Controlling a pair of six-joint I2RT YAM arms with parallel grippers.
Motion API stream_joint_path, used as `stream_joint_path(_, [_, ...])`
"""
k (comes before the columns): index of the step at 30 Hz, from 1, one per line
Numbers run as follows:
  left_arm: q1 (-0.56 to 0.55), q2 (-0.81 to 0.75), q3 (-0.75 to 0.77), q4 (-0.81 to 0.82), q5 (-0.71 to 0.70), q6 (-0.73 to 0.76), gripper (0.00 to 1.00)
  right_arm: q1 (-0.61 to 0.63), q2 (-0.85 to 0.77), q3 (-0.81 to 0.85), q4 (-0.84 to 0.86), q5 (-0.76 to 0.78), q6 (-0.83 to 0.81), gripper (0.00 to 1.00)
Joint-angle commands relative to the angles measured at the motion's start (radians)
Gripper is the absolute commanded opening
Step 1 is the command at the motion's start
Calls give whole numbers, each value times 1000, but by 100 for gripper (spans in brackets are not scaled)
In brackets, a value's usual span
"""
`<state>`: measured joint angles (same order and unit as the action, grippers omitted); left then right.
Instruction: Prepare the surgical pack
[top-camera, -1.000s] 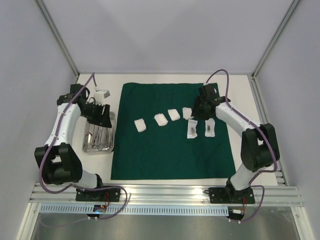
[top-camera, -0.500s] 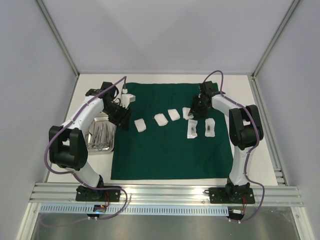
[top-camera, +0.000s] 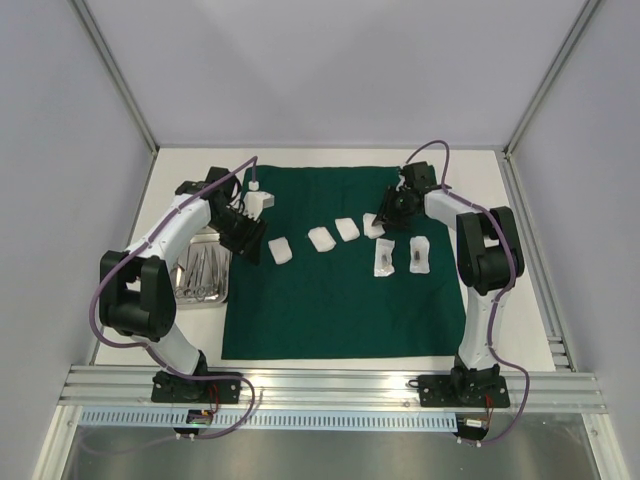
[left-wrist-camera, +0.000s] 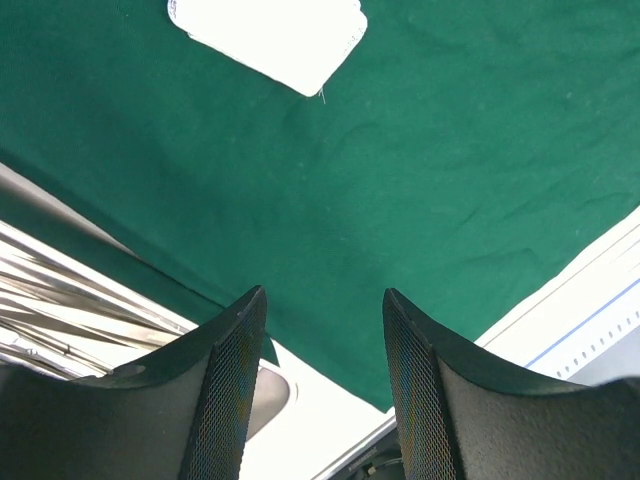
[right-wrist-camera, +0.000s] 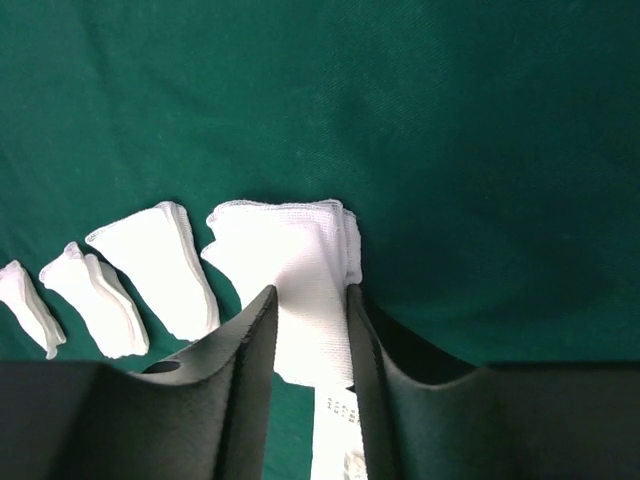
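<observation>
The dark green drape lies flat in the middle of the table. A row of white gauze pads crosses its upper half. My right gripper is down on the rightmost gauze pad. It is open, with one finger on each side of a strip of that pad. My left gripper hovers open and empty over the drape's left edge, beside the leftmost pad. The steel tray holds the scissors and forceps left of the drape.
Two white packets lie on the drape just below the right gripper, and one shows under its fingers. Other pads sit left of the straddled one. The tray's corner is beside the left finger. Metal frame posts stand at the table's corners.
My left gripper swung from above the tray to the drape's left edge. My right gripper came down onto the rightmost gauze pad and its jaws narrowed.
</observation>
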<state>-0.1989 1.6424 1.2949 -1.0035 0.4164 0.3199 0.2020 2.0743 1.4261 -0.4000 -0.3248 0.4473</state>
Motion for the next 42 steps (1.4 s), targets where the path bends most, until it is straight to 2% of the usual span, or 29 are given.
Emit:
stream_joint_path(1, [-7, -24, 1, 13, 1, 4, 59, -3, 14, -22, 55, -34, 18, 34])
stream_joint_path(3, [-7, -23, 0, 13, -1, 5, 59, -1, -2, -35, 72, -60, 31, 28])
stream_joint_path(9, [-7, -29, -2, 13, -8, 5, 59, -3, -14, -47, 99, -100, 53, 0])
stream_joint_path(22, [-7, -38, -3, 13, -14, 5, 59, -3, -157, -110, 124, -42, 77, 0])
stream_joint_path(33, [-7, -38, -2, 11, -19, 5, 59, 51, -227, -116, 167, -94, 113, 1])
stream_joint_path(39, [-7, -41, -3, 11, -21, 5, 58, 105, -174, -96, 214, -166, 157, 1])
stream_joint_path(42, [-7, -44, -6, 11, -27, 5, 59, 105, -120, -73, 199, -155, 157, 1])
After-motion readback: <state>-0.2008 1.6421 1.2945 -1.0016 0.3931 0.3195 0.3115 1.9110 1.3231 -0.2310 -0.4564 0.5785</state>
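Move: The surgical gauze at the right end of the row is already between the right fingers, its middle about 1 cm left of the hand point and 1 cm below. The next gauze lies some 8 cm left and 1 cm back; the nearer instrument packet is about 9 cm back and 1 cm right, the other 8 cm back and 11 cm right. From the left hand, the right-end gauze is about 14 cm ahead, 31 cm right and 9 cm below. Almost in place at first, the right hand shuts its fingers on the right-end gauze and pinches it, then lifts it nearly straight up by about 5 cm. Keeping the pinch, it swings left some 6 cm, still rising a little, to carry the gauze over its neighbour in the row towards the left gripper, the fingertips tilting some 10 degrees farther left. ##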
